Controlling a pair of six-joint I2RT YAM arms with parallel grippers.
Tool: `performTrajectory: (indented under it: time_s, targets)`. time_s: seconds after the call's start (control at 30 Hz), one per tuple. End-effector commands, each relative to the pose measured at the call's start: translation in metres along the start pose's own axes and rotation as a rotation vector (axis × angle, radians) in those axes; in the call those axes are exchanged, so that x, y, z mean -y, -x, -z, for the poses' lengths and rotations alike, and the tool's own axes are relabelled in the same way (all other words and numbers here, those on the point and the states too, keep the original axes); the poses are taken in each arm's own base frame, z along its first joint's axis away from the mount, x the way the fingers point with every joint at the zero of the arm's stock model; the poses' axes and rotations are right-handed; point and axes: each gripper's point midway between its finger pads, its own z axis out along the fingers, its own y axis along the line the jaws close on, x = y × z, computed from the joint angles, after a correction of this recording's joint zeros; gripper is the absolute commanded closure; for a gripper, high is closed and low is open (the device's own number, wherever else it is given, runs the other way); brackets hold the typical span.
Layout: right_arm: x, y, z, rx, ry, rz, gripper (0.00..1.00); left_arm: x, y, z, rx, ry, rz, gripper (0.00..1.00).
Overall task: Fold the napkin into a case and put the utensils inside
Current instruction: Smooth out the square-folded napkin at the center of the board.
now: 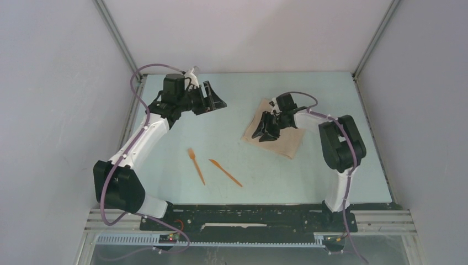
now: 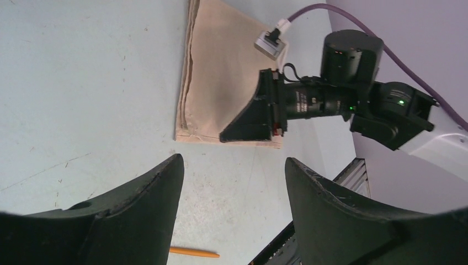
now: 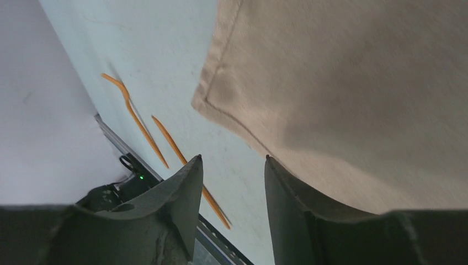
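Note:
The beige napkin [image 1: 287, 142] lies folded in a broad, layered rectangle at the right middle of the table; its stacked edges [image 2: 186, 83] show in the left wrist view. No case is in view. My right gripper [image 1: 267, 130] hovers low over the napkin's left corner [image 3: 342, 83], jaws apart, with nothing held between its fingertips [image 3: 233, 159]. The orange fork [image 1: 196, 165] and orange knife [image 1: 225, 173] lie side by side near the table's middle front, also seen as fork [image 3: 132, 116] and knife [image 3: 176, 146]. My left gripper [image 1: 213, 100] is raised at the back left, open and empty [image 2: 234, 160].
Grey enclosure walls ring the pale table [image 1: 265, 182]. The black base rail [image 1: 248, 212] runs along the near edge. The right arm's purple cable [image 2: 353, 16] loops above the napkin. One orange utensil tip [image 2: 193, 252] shows below my left fingers.

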Motion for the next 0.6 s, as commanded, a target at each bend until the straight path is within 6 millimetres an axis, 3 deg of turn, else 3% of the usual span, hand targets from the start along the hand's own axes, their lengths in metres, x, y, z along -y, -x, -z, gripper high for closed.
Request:
performTrajectory:
  time_s: [0.0, 0.3, 0.57]
  targets:
    - [-0.043, 0.026, -0.018, 0.033, 0.171, 0.005, 0.49, -0.003, -0.002, -0.006, -0.001, 0.008, -0.025, 0.26]
    - [-0.035, 0.023, -0.054, -0.017, 0.161, -0.038, 0.71, 0.000, -0.003, -0.006, -0.011, -0.009, -0.021, 0.26]
    - [-0.030, 0.020, -0.068, -0.070, 0.086, -0.052, 0.70, 0.007, -0.002, -0.002, -0.007, -0.031, -0.024, 0.26]
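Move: The right hand, fingers half open, hovers about 3 cm above the folded napkin. The napkin's left corner lies about 7 cm to its left and 1 cm ahead, while the napkin's middle is some 8 cm to its right and 6 ahead. The knife is about 13 cm left and 13 back, the fork some 24 left and 11 back. From the left hand that corner lies about 10 cm right, 2 back and some 23 below. The right hand's fingertips come down to touch the napkin's left corner, one tip on the cloth just inside the edge. To get there the hand sweeps left about 5 cm, forward some 3 and down a little over 2, easing to a stop as the fingers close from about half open to about a quarter and straddle the corner. ##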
